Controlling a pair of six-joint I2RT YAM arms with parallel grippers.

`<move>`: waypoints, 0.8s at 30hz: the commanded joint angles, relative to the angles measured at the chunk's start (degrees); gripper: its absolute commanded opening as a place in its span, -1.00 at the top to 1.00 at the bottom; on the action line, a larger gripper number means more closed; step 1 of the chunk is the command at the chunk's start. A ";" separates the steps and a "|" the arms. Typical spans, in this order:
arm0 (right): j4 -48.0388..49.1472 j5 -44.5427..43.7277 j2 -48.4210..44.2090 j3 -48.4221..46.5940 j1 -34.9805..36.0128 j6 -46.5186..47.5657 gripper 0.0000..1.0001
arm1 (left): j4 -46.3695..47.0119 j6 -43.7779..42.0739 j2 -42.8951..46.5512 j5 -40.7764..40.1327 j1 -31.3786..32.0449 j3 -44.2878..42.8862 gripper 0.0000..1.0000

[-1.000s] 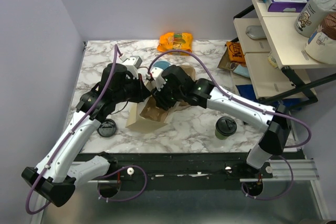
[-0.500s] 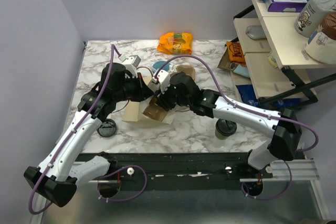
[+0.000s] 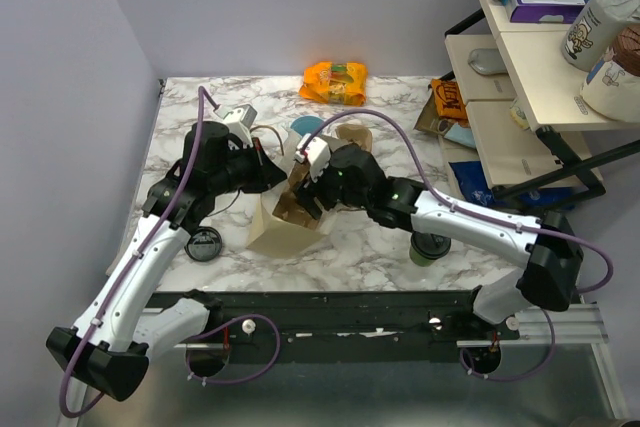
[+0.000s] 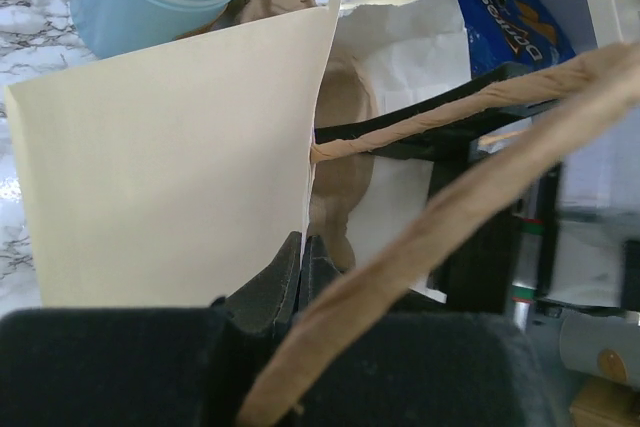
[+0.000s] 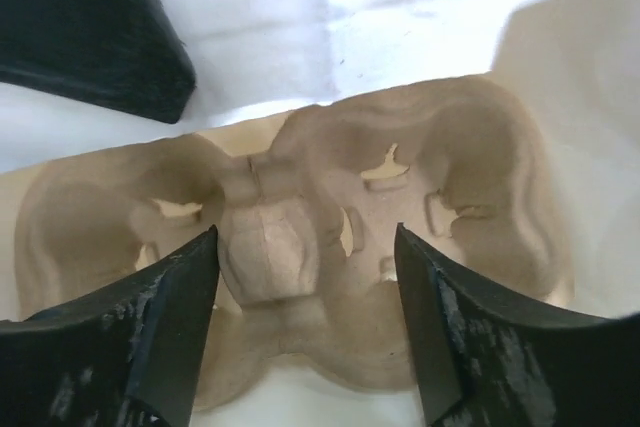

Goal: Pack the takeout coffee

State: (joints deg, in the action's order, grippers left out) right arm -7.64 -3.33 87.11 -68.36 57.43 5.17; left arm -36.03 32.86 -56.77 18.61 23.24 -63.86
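The takeout coffee (image 3: pixel 431 244), a green cup with a black lid, stands at the front right of the table, partly under my right forearm. The tan paper bag (image 3: pixel 283 227) stands mouth-up at the middle. My left gripper (image 4: pixel 302 249) is shut on the bag's cream side wall (image 4: pixel 170 167), with a twisted paper handle (image 4: pixel 450 217) lying across it. My right gripper (image 5: pixel 305 282) reaches down into the bag mouth, open, its fingers on either side of a moulded pulp cup carrier (image 5: pixel 300 227) on the bag floor and not touching it.
A loose black lid (image 3: pixel 203 245) lies left of the bag. A light-blue cup (image 3: pixel 304 128) and a brown moulded pulp cup (image 3: pixel 352 135) carrier are behind the bag, with an orange snack bag (image 3: pixel 335 80) at the back edge. A shelf unit (image 3: pixel 520 67) flanks the table's right side.
The bag went from lying slanted to standing with its mouth up as my left gripper held its edge. My right gripper opened wider, leaving the carrier free.
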 commanded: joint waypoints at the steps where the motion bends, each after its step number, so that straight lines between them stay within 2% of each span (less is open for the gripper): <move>1: -1.76 2.19 -4.58 -2.39 0.32 -1.82 -0.62 | -0.62 0.01 1.75 -2.79 -0.39 -0.92 1.00; 10: -5.54 0.88 -11.70 -4.85 0.23 -2.96 -0.68 | -0.27 -0.08 1.40 -2.35 -0.48 -0.48 1.00; 17: -13.97 -7.73 -17.14 -9.60 0.32 -6.56 -0.76 | -0.88 0.45 0.88 -3.67 -0.39 -1.01 1.00; 20: -15.56 -10.99 -20.12 -10.30 0.32 -7.19 -0.89 | -1.23 0.80 0.53 -4.02 -0.39 -1.18 1.00; 21: -15.65 -11.95 -20.92 -10.30 0.23 -7.45 -0.99 | -1.50 1.06 0.52 -4.63 -0.39 -1.27 1.00; 24: -15.65 -12.75 -23.56 -10.22 0.32 -8.51 -1.00 | -2.20 1.68 0.08 -5.95 -0.39 -1.45 1.00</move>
State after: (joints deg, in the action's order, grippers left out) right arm -20.32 -11.40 67.18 -76.84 57.43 -1.10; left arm -36.64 33.10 -56.31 15.38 23.20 -63.86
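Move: The lidded coffee cup, next to be fetched, stands about 27 cm to the right hand's right, 5 cm back and 11 cm below. The right hand is inside the paper bag, its fingers already spread around the released cup holder, whose middle is some 2 cm ahead, 2 cm left and 3 cm below. The spare holder lies about 20 cm ahead, 10 cm right and 14 cm down. From the left hand, the cup is roughly 30 cm right, 3 cm back and 18 cm below. The right hand backs off the cup holder and climbs some 16 cm, straight up out of the paper bag at first, then bearing right as well over the second half, about 8 cm in all, clear of the bag's right wall. On the way its fingers go from mostly open to fully open and the wrist turns about 20 degrees, while the left hand stays almost in place and keeps its pinch on the bag's rim. ##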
